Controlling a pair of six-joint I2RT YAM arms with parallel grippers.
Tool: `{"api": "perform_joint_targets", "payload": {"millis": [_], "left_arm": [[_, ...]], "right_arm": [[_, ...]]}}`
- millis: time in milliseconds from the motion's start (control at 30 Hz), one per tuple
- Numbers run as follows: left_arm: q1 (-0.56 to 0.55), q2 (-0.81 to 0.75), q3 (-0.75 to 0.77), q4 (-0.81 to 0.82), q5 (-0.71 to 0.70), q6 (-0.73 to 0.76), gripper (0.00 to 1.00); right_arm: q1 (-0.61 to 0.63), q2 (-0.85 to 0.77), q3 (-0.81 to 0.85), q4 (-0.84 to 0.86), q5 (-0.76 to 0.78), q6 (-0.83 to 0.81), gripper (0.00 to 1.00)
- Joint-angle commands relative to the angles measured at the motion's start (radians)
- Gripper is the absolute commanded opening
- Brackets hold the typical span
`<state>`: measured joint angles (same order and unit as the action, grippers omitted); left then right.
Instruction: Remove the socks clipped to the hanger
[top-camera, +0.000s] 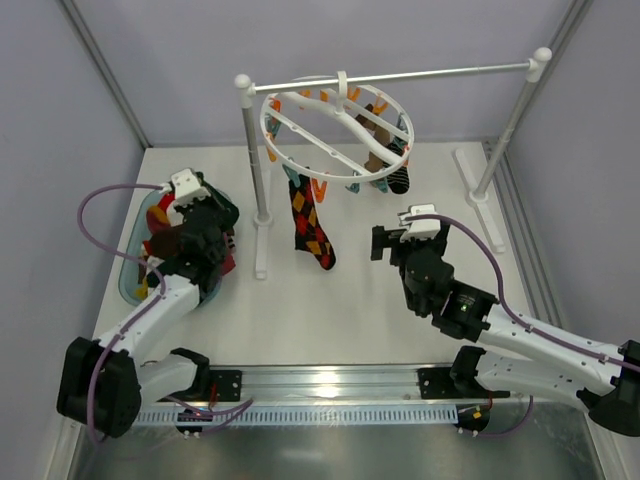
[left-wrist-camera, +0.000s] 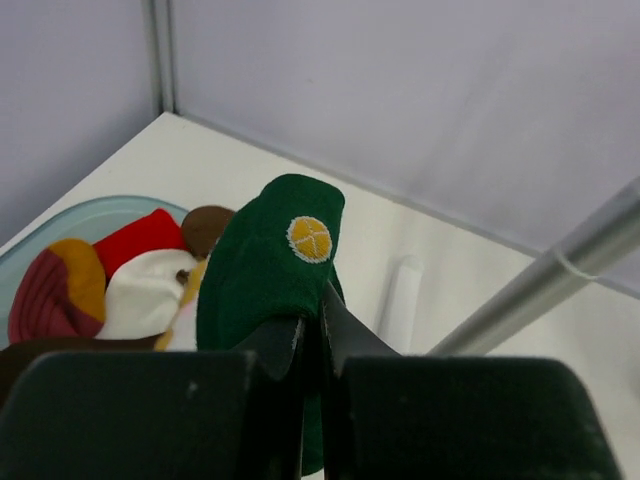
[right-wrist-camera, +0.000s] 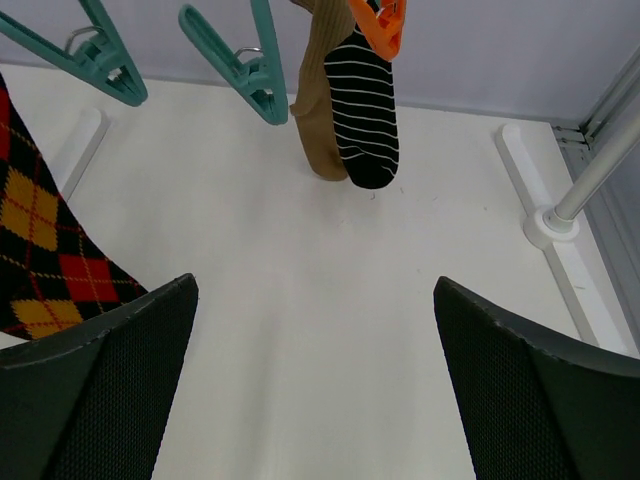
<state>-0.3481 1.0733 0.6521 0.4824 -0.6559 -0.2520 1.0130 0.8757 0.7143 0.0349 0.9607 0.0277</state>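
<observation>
The round white hanger hangs by its hook from the metal bar. A red-orange diamond sock is clipped at its near rim and hangs low. A black-white striped sock and a brown sock hang together at the right rim, the striped one under an orange clip. My left gripper is shut on a dark green sock, held over the teal tray. In front of the hanging pair my right gripper stands open with nothing between its fingers.
The teal tray at the left holds several loose socks, red, white and maroon among them. The rack's white posts and metal bar frame the hanger. Bare teal clips dangle near the brown sock.
</observation>
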Motion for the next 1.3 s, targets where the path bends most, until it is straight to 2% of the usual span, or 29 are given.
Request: {"api": "perform_joint_targets", "payload": {"millis": [0,100,200,433,633,667,733,800,833,867,933,1267], "left_arm": [[0.018,0.105,-0.022,0.064,-0.138,-0.053,0.00],[0.081,0.194,-0.055,0.117,-0.124,-0.131,0.00],[0.155,0.203,-0.071,0.107,-0.073,-0.231,0.00],[0.175,0.114,-0.209,0.212,-0.177,-0.299,0.00],[0.178,0.103,-0.240,0.216,-0.234,-0.331,0.01],[0.178,0.108,-0.235,0.202,-0.232,-0.334,0.09],[0.179,0.125,-0.227,0.197,-0.226,-0.337,0.12],[0.181,0.131,-0.224,0.197,-0.209,-0.336,0.31],[0.179,0.135,-0.224,0.196,-0.203,-0.336,0.47],[0.179,0.135,-0.224,0.194,-0.199,-0.340,0.80],[0.179,0.128,-0.226,0.176,-0.194,-0.348,0.99],[0.163,0.051,-0.256,0.154,-0.133,-0.348,1.00]], "right_arm": [[-0.017,-0.030,-0.012,0.042,-0.031,0.024,1.00],[-0.022,-0.032,-0.018,0.040,-0.037,0.028,1.00],[-0.028,-0.029,-0.019,0.040,-0.039,0.029,1.00],[-0.034,-0.021,-0.024,0.039,-0.042,0.035,1.00],[-0.036,-0.024,-0.030,0.037,-0.037,0.040,1.00],[-0.036,-0.027,-0.032,0.037,-0.037,0.041,1.00],[-0.036,-0.030,-0.035,0.039,-0.037,0.040,1.00],[-0.037,-0.030,-0.036,0.040,-0.037,0.041,1.00],[-0.036,-0.029,-0.036,0.039,-0.037,0.043,1.00],[-0.036,-0.029,-0.038,0.039,-0.037,0.041,1.00],[-0.037,-0.027,-0.036,0.039,-0.037,0.041,1.00],[-0.036,-0.011,-0.030,0.036,-0.037,0.044,1.00]]}}
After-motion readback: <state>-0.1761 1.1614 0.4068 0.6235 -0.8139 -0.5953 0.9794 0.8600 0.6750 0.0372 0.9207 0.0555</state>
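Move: The basket of socks is where the held green sock goes: its middle is about 8 cm to the left gripper's left, 5 cm back and some 20 cm below. The hanger's left post stands roughly 12 cm to this gripper's right and 4 cm farther out; the hanging argyle sock is about 24 cm to its right and 4 cm back. From the right gripper the basket lies some 52 cm left, 6 cm ahead and 20 cm down. Lower the left gripper, still pinching the green sock, about 11 cm towards the basket and swing it some 8 cm left, mostly as the drop ends, turning it roughly 20 degrees counter-clockwise and dipping its left side. Hold it there above the pile, then open the fingers wide and let go of the sock. ##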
